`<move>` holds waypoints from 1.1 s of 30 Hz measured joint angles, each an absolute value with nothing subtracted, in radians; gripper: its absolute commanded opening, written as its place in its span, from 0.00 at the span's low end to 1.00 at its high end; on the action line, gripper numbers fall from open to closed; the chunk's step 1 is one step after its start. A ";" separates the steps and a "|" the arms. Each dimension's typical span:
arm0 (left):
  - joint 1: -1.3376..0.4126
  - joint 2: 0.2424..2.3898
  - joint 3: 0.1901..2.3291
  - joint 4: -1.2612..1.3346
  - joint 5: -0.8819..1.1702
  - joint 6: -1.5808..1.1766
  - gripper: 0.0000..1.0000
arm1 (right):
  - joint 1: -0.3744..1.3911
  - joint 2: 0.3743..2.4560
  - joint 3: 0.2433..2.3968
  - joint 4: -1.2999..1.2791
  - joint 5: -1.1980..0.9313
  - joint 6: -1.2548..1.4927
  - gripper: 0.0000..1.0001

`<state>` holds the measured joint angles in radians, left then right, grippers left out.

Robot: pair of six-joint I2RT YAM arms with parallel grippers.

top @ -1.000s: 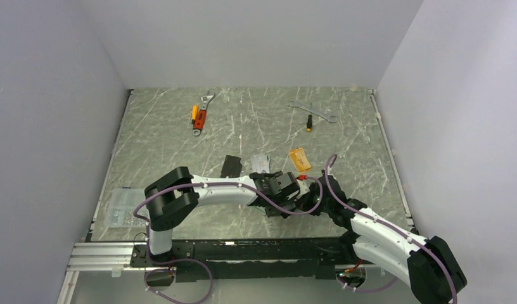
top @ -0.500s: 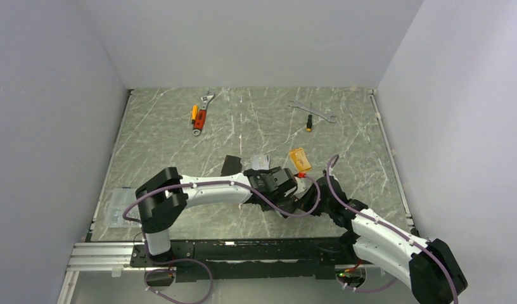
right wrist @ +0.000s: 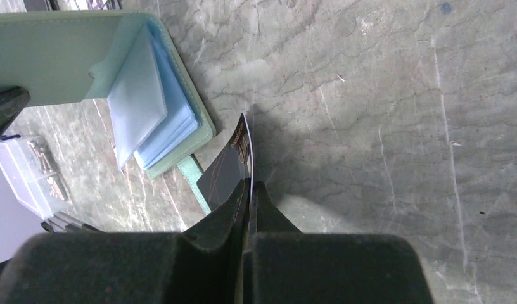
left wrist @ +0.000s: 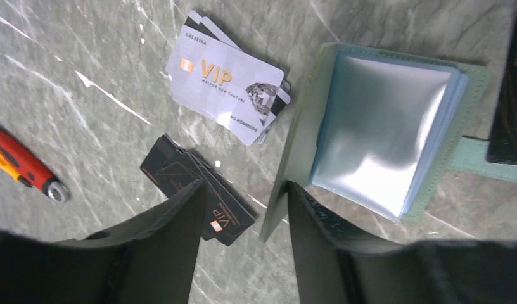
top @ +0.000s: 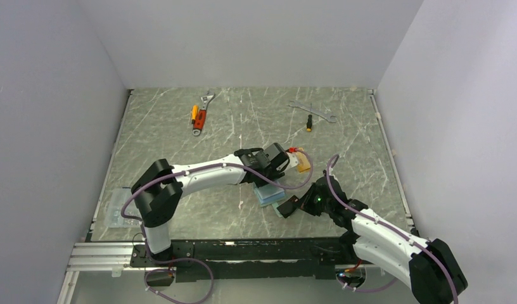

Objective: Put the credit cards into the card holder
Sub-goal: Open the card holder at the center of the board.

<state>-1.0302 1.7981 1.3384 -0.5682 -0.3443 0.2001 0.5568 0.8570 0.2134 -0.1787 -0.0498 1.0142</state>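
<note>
The sage-green card holder point(left wrist: 382, 126) lies open, its pale blue sleeves showing point(right wrist: 154, 107) point(top: 268, 194). Its raised green cover point(left wrist: 297, 171) stands between my left gripper's point(left wrist: 246, 190) open fingers, against the right-hand one. Silver VIP credit cards point(left wrist: 227, 98) and black ones point(left wrist: 199, 196) lie fanned beside the holder. My right gripper point(right wrist: 249, 185) point(top: 295, 206) is shut on one black card point(right wrist: 227, 171), held on edge just beside the holder's snap tab point(right wrist: 192, 180). An orange card point(top: 300, 161) lies beyond the left gripper point(top: 275, 161).
An orange-handled adjustable wrench point(top: 200, 115), a steel spanner point(top: 313, 111) and a small screwdriver point(top: 308, 124) lie at the far side. A clear plastic box point(top: 120, 206) sits at the near left. A red-handled tool point(left wrist: 21, 166) lies left of the cards.
My left gripper has moved away from the arm bases and its jaws have narrowed. The holder's cover now stands raised and the blue sleeves are uncovered. The right gripper still holds the black card.
</note>
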 measured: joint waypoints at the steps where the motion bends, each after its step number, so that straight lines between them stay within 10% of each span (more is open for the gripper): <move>1: -1.028 1.798 1.343 -0.570 -0.336 0.198 0.46 | 0.557 0.857 0.213 -0.179 -0.050 1.014 0.00; 6: -1.003 1.810 1.376 -0.603 -0.246 0.167 0.00 | 0.557 0.843 0.213 -0.181 -0.049 1.014 0.00; 33: -0.869 1.805 1.284 -0.603 0.110 0.062 0.00 | 0.555 0.722 0.263 -0.300 -0.024 0.922 0.00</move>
<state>-0.8692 1.8046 1.2839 -0.6025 0.1097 0.0624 0.5549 0.7216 0.2634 -0.2996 -0.0238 0.9222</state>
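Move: Between the left hand's open fingers stands the near-upright cover of the card holder, its middle about 4 cm right, 2 cm back and 4 cm below. The holder's blue pockets lie some 6 cm back, 5 cm right and 8 cm below that hand; the silver cards about 4 cm ahead and 2 cm right on the table, the black cards 3 cm ahead and 8 cm left. From the right hand the cover is about 8 cm ahead, 10 cm left and 2 cm higher. Closing fully on the free edge of the cover near its left corner, the left fingers pinch it, then carry it down about 4 cm, drawing back some 3 cm and drifting slightly left while the wrist tips about 25 degrees to point more steeply down. The right hand keeps its pinch on a black card beside the strap and rises about 2.5 cm. ##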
